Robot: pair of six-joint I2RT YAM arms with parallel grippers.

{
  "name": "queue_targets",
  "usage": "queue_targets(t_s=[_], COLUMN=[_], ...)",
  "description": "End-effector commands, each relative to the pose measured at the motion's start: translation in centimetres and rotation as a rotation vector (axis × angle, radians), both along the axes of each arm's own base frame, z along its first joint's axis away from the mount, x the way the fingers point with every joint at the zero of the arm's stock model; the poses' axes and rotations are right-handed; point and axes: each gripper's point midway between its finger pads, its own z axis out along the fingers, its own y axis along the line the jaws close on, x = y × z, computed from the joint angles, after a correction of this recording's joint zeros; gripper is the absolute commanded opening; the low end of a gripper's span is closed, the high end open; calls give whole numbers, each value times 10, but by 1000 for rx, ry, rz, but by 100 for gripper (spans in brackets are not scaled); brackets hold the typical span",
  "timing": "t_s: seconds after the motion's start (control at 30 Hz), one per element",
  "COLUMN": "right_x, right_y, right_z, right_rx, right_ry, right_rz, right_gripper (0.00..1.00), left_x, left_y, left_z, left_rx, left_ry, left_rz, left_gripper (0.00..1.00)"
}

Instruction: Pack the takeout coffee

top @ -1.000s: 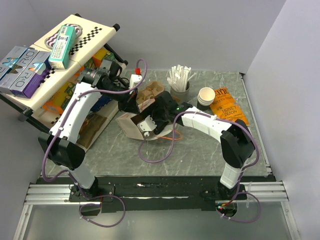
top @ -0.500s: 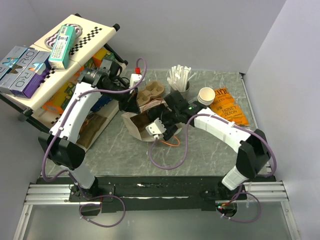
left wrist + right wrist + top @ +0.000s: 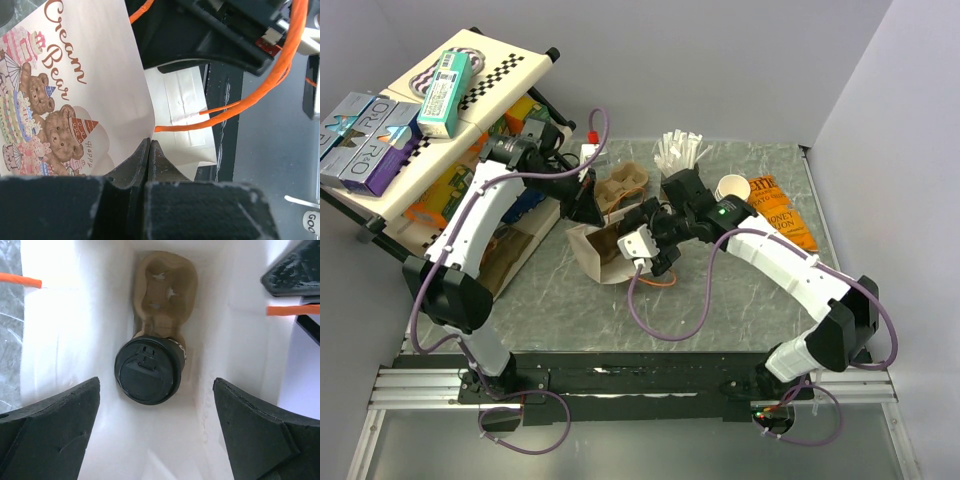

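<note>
The takeout coffee (image 3: 147, 372), a dark brown cup with a round black top, stands in a brown pulp carrier (image 3: 164, 287) at the bottom of the white paper bag (image 3: 60, 325). My right gripper (image 3: 156, 383) hangs open above it at the bag's mouth, with its fingers apart from the cup. In the top view the right gripper (image 3: 655, 243) is over the bag (image 3: 592, 255), and the cup is hidden inside. My left gripper (image 3: 149, 145) is shut on the rim of the bear-printed bag (image 3: 90, 75); in the top view the left gripper (image 3: 588, 205) is at the bag's far edge.
A brown pulp carrier (image 3: 623, 185) lies behind the bag. A cup of straws (image 3: 680, 165), stacked white cups (image 3: 732, 190) and an orange chip packet (image 3: 775, 215) stand at the back right. A shelf rack (image 3: 400, 130) with boxes fills the left. One orange bag handle trails in front, the other loops up at the bag's back edge.
My right gripper has drawn back out of the bag, up and to the right, and its jaws stand wider. The bag has shifted slightly with the left gripper still on its rim.
</note>
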Motion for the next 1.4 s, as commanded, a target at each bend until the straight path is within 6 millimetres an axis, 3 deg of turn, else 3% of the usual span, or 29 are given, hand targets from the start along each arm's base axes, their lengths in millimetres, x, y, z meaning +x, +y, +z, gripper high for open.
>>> queue_targets(t_s=[0.0,0.3,0.5,0.67,1.0,1.17,1.37], right_x=[0,11,21,30,29,28,29], right_y=[-1,0,4,12,28,32,31], right_z=[25,-7,-19,-26,20,39,34], right_rx=[57,-47,-96,-136,-18,31,74], right_ry=[-12,10,-58,-83,4,13,62], right_rz=[-24,-7,40,62,-3,-23,-95], right_gripper=[98,79,76,66,66,66,70], left_x=[-7,-11,-13,-13,6,17,36], left_y=[-5,-5,-6,-5,10,15,16], left_z=[16,13,17,15,35,21,-2], left_rx=[-76,-74,-89,-98,-223,-204,-101], left_ry=[13,29,38,58,183,190,139], left_rz=[-27,-41,-44,-41,51,71,119], left_gripper=[1,1,1,1,1,1,41])
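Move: Down inside the bag, the lidded cup lies about 8 cm to the right hand's left, 1 cm ahead and 12 cm below. The empty carrier pocket is some 6 cm left of the cup, level with it; the straw holder stands 17 cm ahead of the right hand and 9 cm to its right, 12 cm below. From the left hand, which already pinches the bag's rim, the cup is 2 cm right, 1 cm ahead, 16 cm below. Dipping forward and about 4 cm down into the bag's mouth, the right hand narrows its wide-open fingers to about two-thirds, then rises some 6 cm, going on forward and left, fingers still spread and empty. The left hand keeps its pinch on the rim, holding nearly still, then shifts about 3 cm forward and 2 cm left, and last parts its fingers on either side of the paper. ##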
